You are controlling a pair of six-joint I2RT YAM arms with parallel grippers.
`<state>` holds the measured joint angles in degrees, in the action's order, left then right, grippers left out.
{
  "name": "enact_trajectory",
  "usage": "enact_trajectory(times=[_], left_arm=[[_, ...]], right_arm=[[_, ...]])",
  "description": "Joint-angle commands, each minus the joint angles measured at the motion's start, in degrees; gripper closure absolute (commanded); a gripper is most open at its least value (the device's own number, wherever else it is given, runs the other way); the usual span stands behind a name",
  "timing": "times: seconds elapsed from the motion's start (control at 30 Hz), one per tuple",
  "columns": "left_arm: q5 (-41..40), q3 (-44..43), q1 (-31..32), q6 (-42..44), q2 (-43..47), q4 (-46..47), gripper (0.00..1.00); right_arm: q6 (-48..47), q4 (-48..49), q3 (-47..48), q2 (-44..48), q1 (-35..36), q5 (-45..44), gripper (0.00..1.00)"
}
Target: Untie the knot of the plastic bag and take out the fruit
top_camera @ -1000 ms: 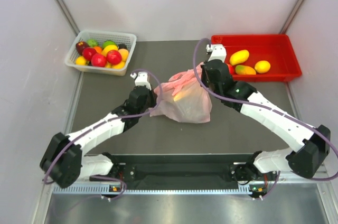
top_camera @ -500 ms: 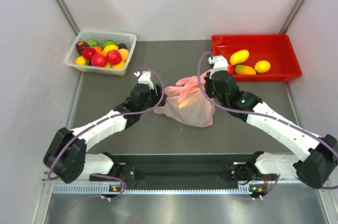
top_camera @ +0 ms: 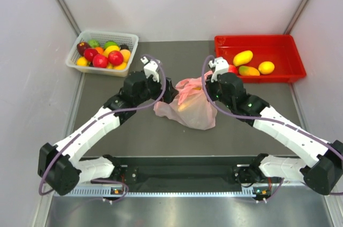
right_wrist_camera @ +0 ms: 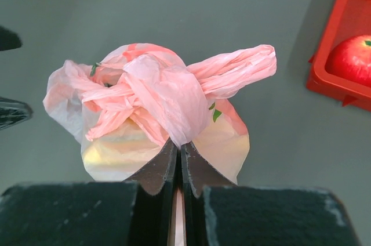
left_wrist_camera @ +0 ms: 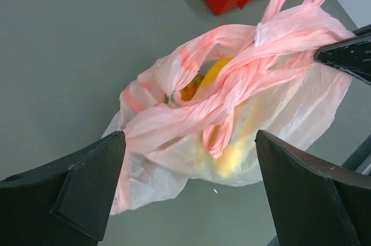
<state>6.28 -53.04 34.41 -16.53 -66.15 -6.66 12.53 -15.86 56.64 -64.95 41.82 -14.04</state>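
The pink plastic bag (top_camera: 188, 110) lies mid-table, with yellow bananas (left_wrist_camera: 215, 71) showing through its mouth; the melon and the leafy piece are hidden. The knot (right_wrist_camera: 155, 90) of twisted handles sits on top of the bag, and it also shows in the left wrist view (left_wrist_camera: 235, 83). My right gripper (right_wrist_camera: 181, 143) is shut on a pink strap just below the knot, at the bag's right side (top_camera: 208, 91). My left gripper (left_wrist_camera: 189, 137) is wide open and empty, held above the bag's left side (top_camera: 169, 91), apart from the plastic.
A white basket (top_camera: 131, 38) of small round fruits stands at the back left. A red tray (top_camera: 278, 39) with mangoes, a lemon and a red apple (right_wrist_camera: 351, 60) stands at the back right, close behind the right gripper. Grey walls enclose the table.
My left arm has swung up and away from the bag's left side toward the back. My right gripper has come down toward the bag, pulling the strap; the bag shifted slightly.
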Motion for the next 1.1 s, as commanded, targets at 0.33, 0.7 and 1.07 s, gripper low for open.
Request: enact_trajectory(times=[0.33, 0.7, 1.07], left_arm=[[6.55, -13.06, 3.2, 11.96, -15.06, -4.77, 0.11], [3.57, -10.69, 3.56, 10.47, -12.43, -7.23, 0.87], [-11.37, 5.03, 3.64, 4.59, 7.78, -6.79, 1.0]], right_arm=[[-0.85, 2.85, 1.19, 2.02, -0.51, 4.46, 1.0], [2.66, 0.66, 2.42, 0.97, -0.51, -4.47, 1.0], [21.21, -7.78, 1.9, -0.18, -5.26, -17.25, 1.0]])
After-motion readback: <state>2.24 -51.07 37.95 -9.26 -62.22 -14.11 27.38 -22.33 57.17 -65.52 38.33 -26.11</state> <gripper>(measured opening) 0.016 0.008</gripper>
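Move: The bag's pink knot lies some 6 cm to the open left hand's right, about 1 cm ahead and 4 cm below. The mango inside the bag is roughly 7 cm right of that hand, 5 cm back and 12 cm down. From the right hand, already shut on the bag's right side, the knot is about 8 cm left, 2 cm back and 4 cm down; the red bin's apple is some 15 cm right, 8 cm ahead and 18 cm down. The left fingers pinch the pink strands at the knot after the hand has gone about 5 cm right and 4 cm down, wrist tilting and turning clockwise; the hand then tugs some 5 cm left, with some back and up. The right hand keeps its pinch, eases slightly left, then pulls about 5 cm right and a little forward, turning 20 degrees clockwise. ##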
